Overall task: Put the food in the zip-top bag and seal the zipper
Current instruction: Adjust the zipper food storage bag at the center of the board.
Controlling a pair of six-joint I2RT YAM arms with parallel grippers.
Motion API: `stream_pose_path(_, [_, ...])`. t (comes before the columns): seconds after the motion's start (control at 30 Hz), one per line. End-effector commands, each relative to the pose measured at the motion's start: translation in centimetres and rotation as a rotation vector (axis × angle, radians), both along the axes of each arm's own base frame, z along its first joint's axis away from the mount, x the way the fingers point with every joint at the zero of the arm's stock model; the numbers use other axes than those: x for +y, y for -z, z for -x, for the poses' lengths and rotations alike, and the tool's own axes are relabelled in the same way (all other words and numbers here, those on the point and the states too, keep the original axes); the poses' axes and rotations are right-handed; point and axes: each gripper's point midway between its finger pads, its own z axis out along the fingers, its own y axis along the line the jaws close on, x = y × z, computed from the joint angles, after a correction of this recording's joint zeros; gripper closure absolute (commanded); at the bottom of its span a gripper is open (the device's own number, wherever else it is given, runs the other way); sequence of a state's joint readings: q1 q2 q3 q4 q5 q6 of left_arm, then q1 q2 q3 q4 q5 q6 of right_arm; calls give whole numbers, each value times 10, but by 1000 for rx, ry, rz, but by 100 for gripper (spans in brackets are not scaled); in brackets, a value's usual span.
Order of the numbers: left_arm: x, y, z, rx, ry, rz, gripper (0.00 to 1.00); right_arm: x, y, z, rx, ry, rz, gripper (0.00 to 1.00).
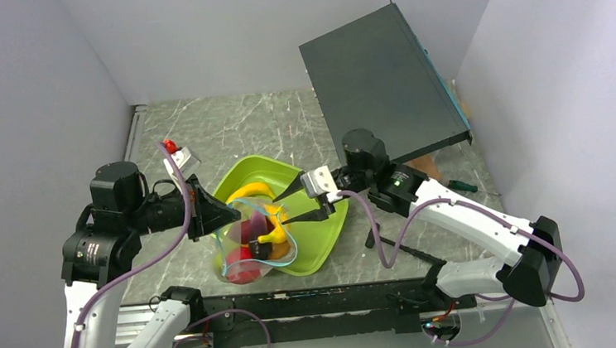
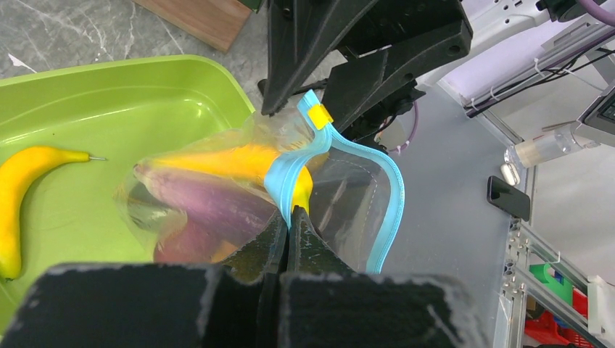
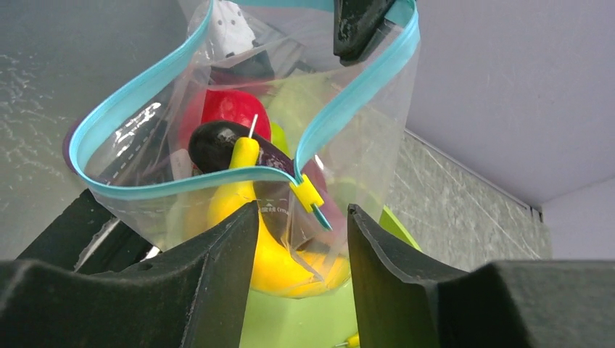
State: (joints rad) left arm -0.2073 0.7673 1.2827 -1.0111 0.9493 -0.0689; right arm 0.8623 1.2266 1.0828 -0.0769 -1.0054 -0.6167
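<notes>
The clear zip-top bag [image 1: 252,245] hangs over the near left rim of the lime-green tray [image 1: 326,235], its mouth wide apart. My left gripper [image 2: 290,217] is shut on the blue zipper [image 2: 286,177] at the bag's left side. Inside the bag I see a banana [image 3: 268,257], a red apple [image 3: 232,109] and a dark purple piece [image 3: 214,141]. My right gripper [image 3: 301,210] is open, its fingers [image 3: 225,246] either side of the bag's corner just below the yellow slider [image 3: 308,194]. A second banana [image 2: 22,181] lies in the tray.
A dark flat panel [image 1: 381,85] leans against the back right wall. A small red-topped item [image 1: 171,147] sits behind the left arm. A green-handled tool [image 1: 459,185] lies right of the tray. A wooden block [image 2: 196,18] stands right of the tray.
</notes>
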Motion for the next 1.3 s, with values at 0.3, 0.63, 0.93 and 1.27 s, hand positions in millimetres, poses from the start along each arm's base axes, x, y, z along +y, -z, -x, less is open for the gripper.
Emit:
stream_pose_path(0.3, [-6, -12, 1, -52, 51, 38, 100, 9, -39, 21, -82, -75, -105, 64])
stream_pose_path(0.63, [-4, -14, 3, -59, 38, 32, 100, 14, -42, 15, -55, -30, -88, 100])
stream_pose_path(0.93, [34, -7, -40, -76, -297, -150, 79, 1, -99, -23, 195, 335, -99, 100])
stream_pose_path(1.27, [30, -80, -40, -378, -287, -38, 22, 3, -105, -40, 280, 459, 49, 100])
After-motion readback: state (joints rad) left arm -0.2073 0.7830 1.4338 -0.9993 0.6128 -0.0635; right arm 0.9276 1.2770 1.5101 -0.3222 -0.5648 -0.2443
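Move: The yellow zipper slider lies almost between the half-open right fingertips: about 1 cm back, 1 cm left and 1 cm above that hand point. The zipper's other end, pinched in the left fingers, is some 8 cm left of the right hand, level fore and aft. In the bag, the banana hangs roughly 2 cm back, 4 cm left and 7 cm below; the red fruit 6 back, 9 left, 13 below. From the left hand, the slider is about 7 cm right and 1 cm back. The right fingers close on the zipper end at the yellow slider, easing back a couple of centimetres as they shut, then lift the bag about 10 cm and carry it some 5 cm forward, turning clockwise. The left hand first keeps its pinch on the opposite end, then opens wide and lets go, moving roughly 5 cm forward and left with a late rise, turning counter-clockwise. ##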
